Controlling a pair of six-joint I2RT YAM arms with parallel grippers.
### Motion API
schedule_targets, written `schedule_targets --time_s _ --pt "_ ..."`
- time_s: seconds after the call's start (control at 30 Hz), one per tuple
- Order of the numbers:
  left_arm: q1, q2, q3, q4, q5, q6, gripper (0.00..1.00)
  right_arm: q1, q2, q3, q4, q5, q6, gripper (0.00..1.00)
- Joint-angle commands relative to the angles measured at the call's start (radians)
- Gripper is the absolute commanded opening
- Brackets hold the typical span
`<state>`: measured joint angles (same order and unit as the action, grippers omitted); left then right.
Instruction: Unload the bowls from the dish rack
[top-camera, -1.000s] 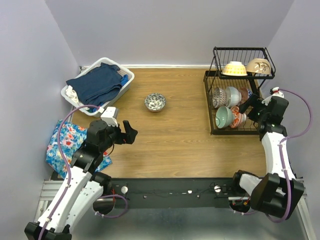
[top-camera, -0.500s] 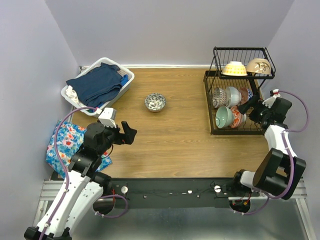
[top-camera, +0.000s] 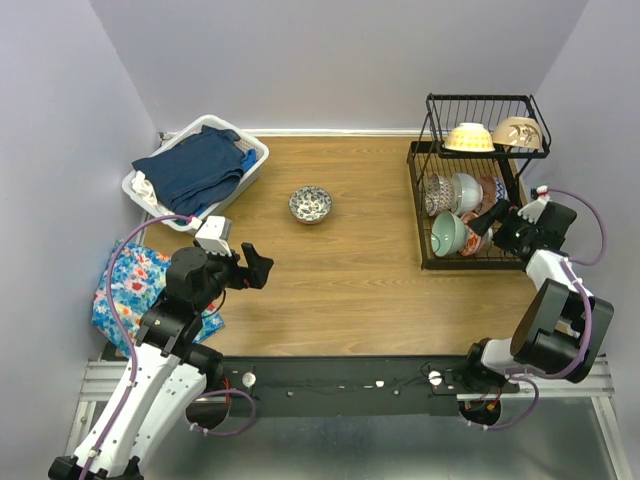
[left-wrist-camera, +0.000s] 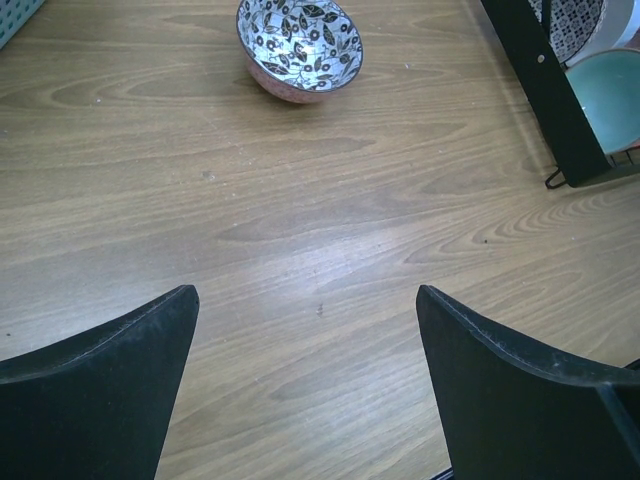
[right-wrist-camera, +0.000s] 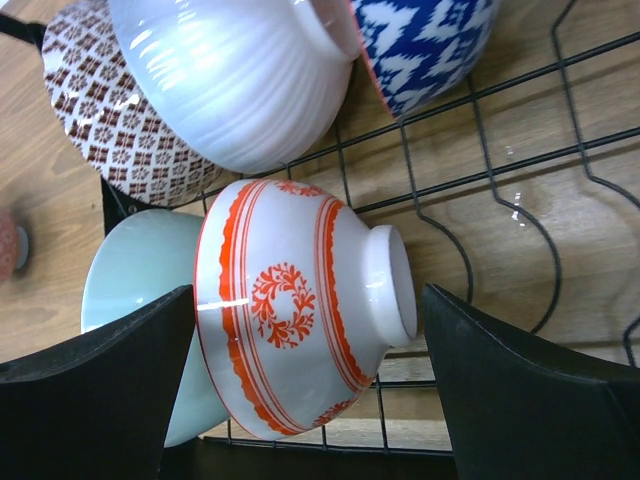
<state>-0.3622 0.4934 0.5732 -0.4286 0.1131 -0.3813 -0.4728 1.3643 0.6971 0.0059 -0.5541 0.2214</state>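
The black wire dish rack (top-camera: 430, 264) stands at the right of the table. Its top tier carries a cream-yellow bowl (top-camera: 468, 137) and a beige bowl (top-camera: 517, 132). On edge in the lower tier are a mint green bowl (top-camera: 447, 234), a red-orange patterned bowl (right-wrist-camera: 270, 300), a white ribbed bowl (right-wrist-camera: 235, 75) and patterned ones. My right gripper (right-wrist-camera: 308, 292) is open inside the lower tier, its fingers on either side of the red-orange bowl. A black-and-white leaf-patterned bowl (left-wrist-camera: 300, 45) sits upright on the table. My left gripper (left-wrist-camera: 307, 292) hovers open over bare wood, well short of that bowl.
A white laundry basket (top-camera: 256, 151) with dark blue clothes stands at the back left. A floral cloth (top-camera: 128, 290) lies at the left edge beside my left arm. Pale grey walls close in the table on three sides.
My right gripper has moved down into the rack's lower tier, up to the red-orange bowl, and the arm has folded in. The left arm has barely shifted.
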Motion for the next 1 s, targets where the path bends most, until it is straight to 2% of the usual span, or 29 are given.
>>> schedule_targets --time_s 0.0,0.13,0.47,0.53,0.63,0.73,0.87,0.97 --pt "-0.004 -0.015 -0.015 0.024 -0.016 0.018 0.99 -0.007 0.024 -0.027 0.078 -0.104 -0.019 1.0" --pt "-0.004 -0.015 -0.018 0.024 -0.016 0.018 0.99 -0.007 0.027 -0.027 0.091 -0.153 -0.027 0.98" --pt "-0.004 -0.016 -0.016 0.024 -0.012 0.018 0.99 -0.007 0.012 -0.013 0.066 -0.181 -0.042 0.72" --pt "-0.004 -0.016 -0.018 0.024 -0.012 0.018 0.99 -0.007 0.006 -0.018 0.055 -0.165 -0.047 0.71" --pt "-0.004 -0.018 -0.018 0.024 -0.01 0.018 0.99 -0.007 -0.007 -0.013 0.037 -0.133 -0.059 0.64" --pt "-0.004 -0.018 -0.019 0.024 -0.009 0.018 0.99 -0.007 -0.024 -0.005 0.019 -0.11 -0.073 0.51" --pt "-0.004 -0.015 -0.018 0.024 -0.01 0.018 0.99 -0.007 -0.057 0.008 0.0 -0.08 -0.076 0.28" --pt "-0.004 -0.012 -0.019 0.024 -0.009 0.016 0.99 -0.007 -0.082 0.013 -0.003 -0.044 -0.079 0.17"
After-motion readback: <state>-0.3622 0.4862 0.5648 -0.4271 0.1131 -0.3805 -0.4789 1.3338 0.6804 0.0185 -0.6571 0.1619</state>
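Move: The orange-patterned bowl stands on its side in the rack between the right hand's open fingers, its middle about 1 cm ahead of the hand point, 2 cm to the left and 2 cm below. The mint bowl is some 6 cm farther left of it and level with it. The white bowl stands about 10 cm ahead and 4 cm left of the hand, the blue-patterned bowl 10 cm ahead and 2 cm right. From the left hand, the orange-patterned bowl lies roughly 13 cm ahead, 50 cm right and 11 cm below. The orange-patterned bowl gets pinched across its depth, left finger on the rim and right finger on the foot: the right hand shifts about 1.5 cm left, turning slightly counter-clockwise and tipping up a little, while the fingers close by a fifth of their range until the bowl stops them. It then holds and begins to rise, reaching about 1 cm above its starting height. ##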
